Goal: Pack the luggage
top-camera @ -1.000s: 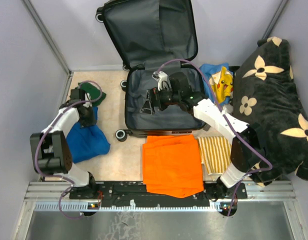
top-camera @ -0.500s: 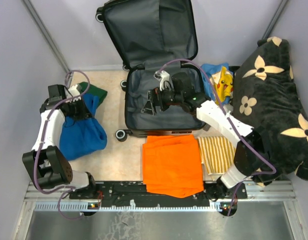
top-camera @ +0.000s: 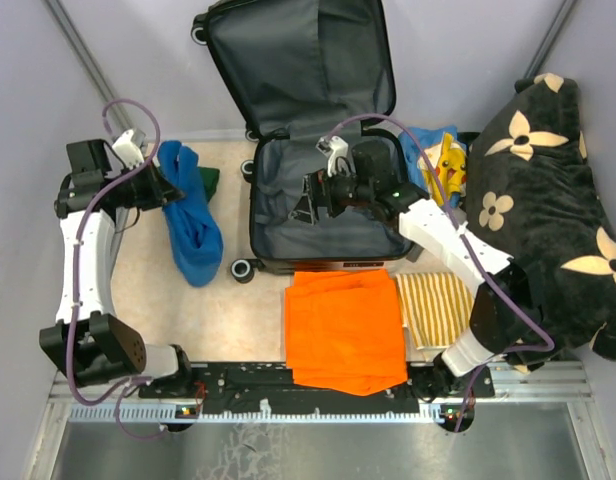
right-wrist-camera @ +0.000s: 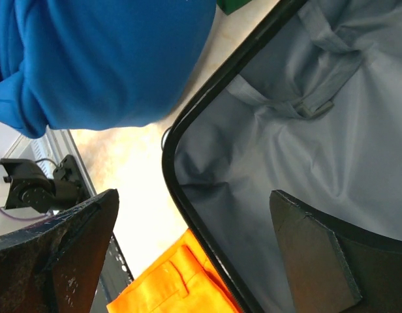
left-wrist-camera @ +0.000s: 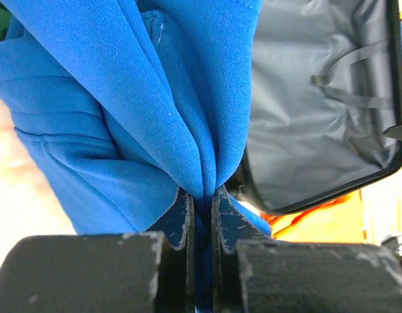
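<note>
The luggage point(top-camera: 318, 215) lies open at the back centre, its grey lining bare point(right-wrist-camera: 305, 130) and its lid leaning against the wall. My left gripper point(top-camera: 160, 187) is shut on a blue garment point(top-camera: 191, 220), which hangs from it as a long fold left of the luggage. In the left wrist view the fabric point(left-wrist-camera: 123, 98) is pinched between the jaws of the left gripper point(left-wrist-camera: 201, 195), with the luggage point(left-wrist-camera: 305, 130) to the right. My right gripper point(top-camera: 308, 203) hovers open over the lower half of the luggage, nothing between its jaws point(right-wrist-camera: 194, 208).
A folded orange garment point(top-camera: 343, 330) and a yellow striped cloth point(top-camera: 431, 308) lie in front of the luggage. A yellow plush toy point(top-camera: 448, 170) on blue cloth sits at its right, beside a big black flowered cushion point(top-camera: 543, 200). A green cloth point(top-camera: 209, 178) lies behind the blue garment.
My left arm has lifted the blue garment off the floor and swung up and back to the left, so it now hangs stretched. The right gripper has barely shifted.
</note>
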`<action>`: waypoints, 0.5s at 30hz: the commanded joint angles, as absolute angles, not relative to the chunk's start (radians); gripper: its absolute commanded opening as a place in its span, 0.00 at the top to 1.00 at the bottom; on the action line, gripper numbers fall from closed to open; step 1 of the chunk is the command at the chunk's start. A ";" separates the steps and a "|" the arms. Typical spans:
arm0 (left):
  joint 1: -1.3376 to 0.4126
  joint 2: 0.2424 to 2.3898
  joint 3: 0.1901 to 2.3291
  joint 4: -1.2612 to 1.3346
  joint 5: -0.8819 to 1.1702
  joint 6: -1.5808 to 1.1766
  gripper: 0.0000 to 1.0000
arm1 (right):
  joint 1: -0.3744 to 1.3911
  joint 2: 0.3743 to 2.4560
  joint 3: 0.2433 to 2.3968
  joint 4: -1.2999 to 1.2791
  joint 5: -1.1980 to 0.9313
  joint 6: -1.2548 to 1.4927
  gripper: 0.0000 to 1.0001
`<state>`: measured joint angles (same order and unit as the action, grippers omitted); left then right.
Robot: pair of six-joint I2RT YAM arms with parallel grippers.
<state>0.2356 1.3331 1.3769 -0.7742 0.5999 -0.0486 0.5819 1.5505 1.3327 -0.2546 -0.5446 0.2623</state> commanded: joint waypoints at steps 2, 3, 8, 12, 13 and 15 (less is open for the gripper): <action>0.196 1.365 1.518 -0.662 0.742 -0.165 1.00 | 0.517 1.483 1.346 -0.229 -0.563 0.267 0.01; 0.178 1.373 1.534 -0.647 0.744 -0.182 1.00 | 0.504 1.483 1.349 -0.235 -0.565 0.267 0.01; 0.096 1.431 1.608 -0.583 0.766 -0.269 1.00 | 0.437 1.480 1.352 -0.259 -0.575 0.265 0.01; 0.054 1.500 1.677 -0.536 0.779 -0.328 1.00 | 0.394 1.476 1.350 -0.277 -0.579 0.259 0.01; 0.037 1.519 1.698 -0.527 0.778 -0.340 1.00 | 0.384 1.475 1.346 -0.279 -0.578 0.258 0.01; 0.008 1.560 1.726 -0.499 0.782 -0.381 1.00 | 0.366 1.474 1.341 -0.281 -0.578 0.257 0.01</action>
<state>0.0525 1.5215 1.6238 -0.6670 0.7055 -0.2703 0.3973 1.5272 1.3331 -0.2863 -0.5594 0.2642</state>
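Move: The left hand already holds the blue cloth clear of the table. The suitcase's open base, where the cloth is going, has its middle about 35 cm to that hand's right, some 5 cm ahead and 20 cm below. The green cloth lies about 8 cm ahead and 25 cm below, the orange cloth roughly 25 cm back and 38 cm right. From the empty right hand, the suitcase's middle is about 8 cm ahead, 3 cm right and 20 cm down, and the blue cloth some 28 cm left and 12 cm lower. Rightward, and also up and forward, the left hand carries the pinched blue cloth about 11 cm towards the suitcase, turning some 15 degrees, clockwise and with its left side dipping. The right hand, empty and still wide open, travels level over the suitcase, about 8 cm to its right and forward, swinging about 10 degrees clockwise. ##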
